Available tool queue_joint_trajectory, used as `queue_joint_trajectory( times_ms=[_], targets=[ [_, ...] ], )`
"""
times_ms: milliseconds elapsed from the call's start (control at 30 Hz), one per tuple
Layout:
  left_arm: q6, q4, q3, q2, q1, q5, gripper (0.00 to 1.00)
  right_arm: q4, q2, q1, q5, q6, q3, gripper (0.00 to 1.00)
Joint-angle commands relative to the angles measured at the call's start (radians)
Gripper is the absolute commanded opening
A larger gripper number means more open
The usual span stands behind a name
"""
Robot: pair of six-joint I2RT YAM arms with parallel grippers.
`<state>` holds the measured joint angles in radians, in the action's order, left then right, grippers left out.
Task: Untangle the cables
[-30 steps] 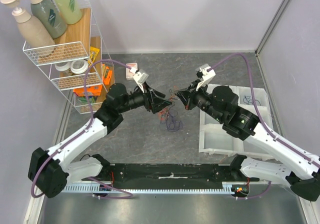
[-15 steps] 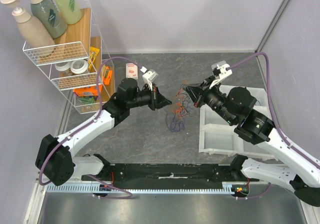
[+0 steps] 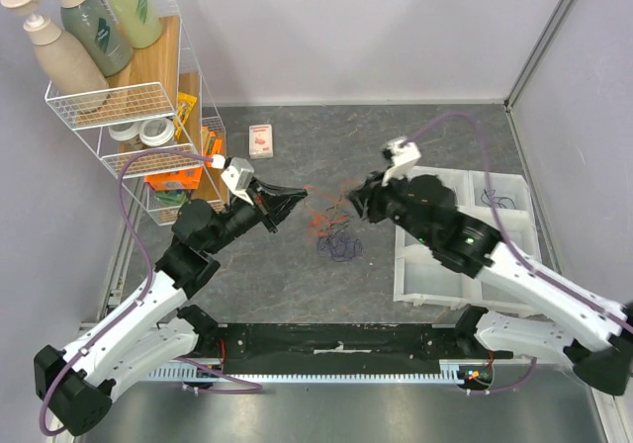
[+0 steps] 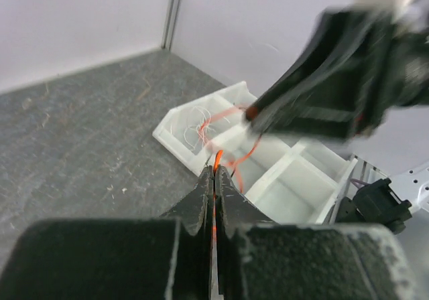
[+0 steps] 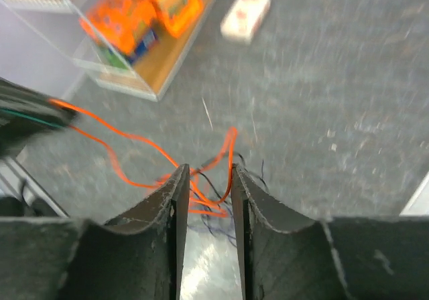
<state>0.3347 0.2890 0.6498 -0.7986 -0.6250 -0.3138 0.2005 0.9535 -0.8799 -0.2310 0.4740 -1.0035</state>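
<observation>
A small tangle of cables [image 3: 341, 247] hangs above the grey table, dark blue and purple loops with an orange-red cable [image 3: 318, 221] over them. My left gripper [image 3: 297, 196] is shut on that orange-red cable [image 4: 218, 158], which stretches from its tips [image 4: 214, 173] toward the tangle. My right gripper [image 3: 354, 204] hovers just right of the tangle with its jaws open [image 5: 206, 173]. Loops of the orange-red cable [image 5: 231, 146] and dark strands [image 5: 214, 226] show in the gap below the jaws, with neither finger gripping them.
A white compartment tray [image 3: 435, 275] sits right of the tangle, thin strands in a far compartment [image 3: 495, 201]. A wire rack [image 3: 148, 117] with bottles, tape and orange packets stands at the back left. A small box [image 3: 261, 138] lies behind the left gripper.
My left gripper shut on the orange-red cable and drew back to the left, pulling the strand out. My right gripper opened and dropped lower beside the tangle.
</observation>
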Motion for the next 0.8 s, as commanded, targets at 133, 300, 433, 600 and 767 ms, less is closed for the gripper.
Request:
queue_joint_trajectory(
  times_ms=[133,300,433,600,767],
  targets=[
    [-0.051,0.203,-0.039,0.033,-0.007,-0.034,0.02,0.02,0.13,-0.004,0.163,-0.026,0.036,0.64],
    [-0.043,0.219,-0.038,0.044,-0.005,-0.047,0.02,0.03,0.085,-0.004,0.21,-0.123,0.054,0.79],
    [-0.069,0.222,-0.045,0.059,-0.005,-0.044,0.02,0.036,0.047,-0.002,0.13,-0.176,0.03,0.86],
    [-0.063,0.275,-0.056,0.065,-0.005,-0.116,0.02,-0.064,0.132,-0.002,0.222,-0.17,-0.026,0.91],
    [-0.051,0.328,-0.068,0.081,-0.007,-0.172,0.02,-0.148,0.235,-0.002,0.092,-0.065,-0.003,0.84]
  ],
)
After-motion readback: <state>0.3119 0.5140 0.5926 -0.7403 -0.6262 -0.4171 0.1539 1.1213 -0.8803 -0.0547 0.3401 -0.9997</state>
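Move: The left hand holds the orange cable; its slack centres some 5 cm to that hand's right, 4 cm back and 8 cm down. From the right hand that slack is about 5 cm left, 1 cm back and 8 cm below. Nearly under the right hand, about 3 cm back, 1 cm left and 28 cm down, is the purple cable; the white tray's middle lies roughly 31 cm right, 3 cm back and 30 cm down. The left fingers keep the orange cable pinched, lifting it about 4 cm, drawing back some 3 cm and tipping up about 10 degrees. Beside it the already parting right fingers open wide, the hand dipping about 9 cm, then coming up roughly 4 cm and edging left, with a slight roll and counter-clockwise turn; orange loops end up across its open fingers. ##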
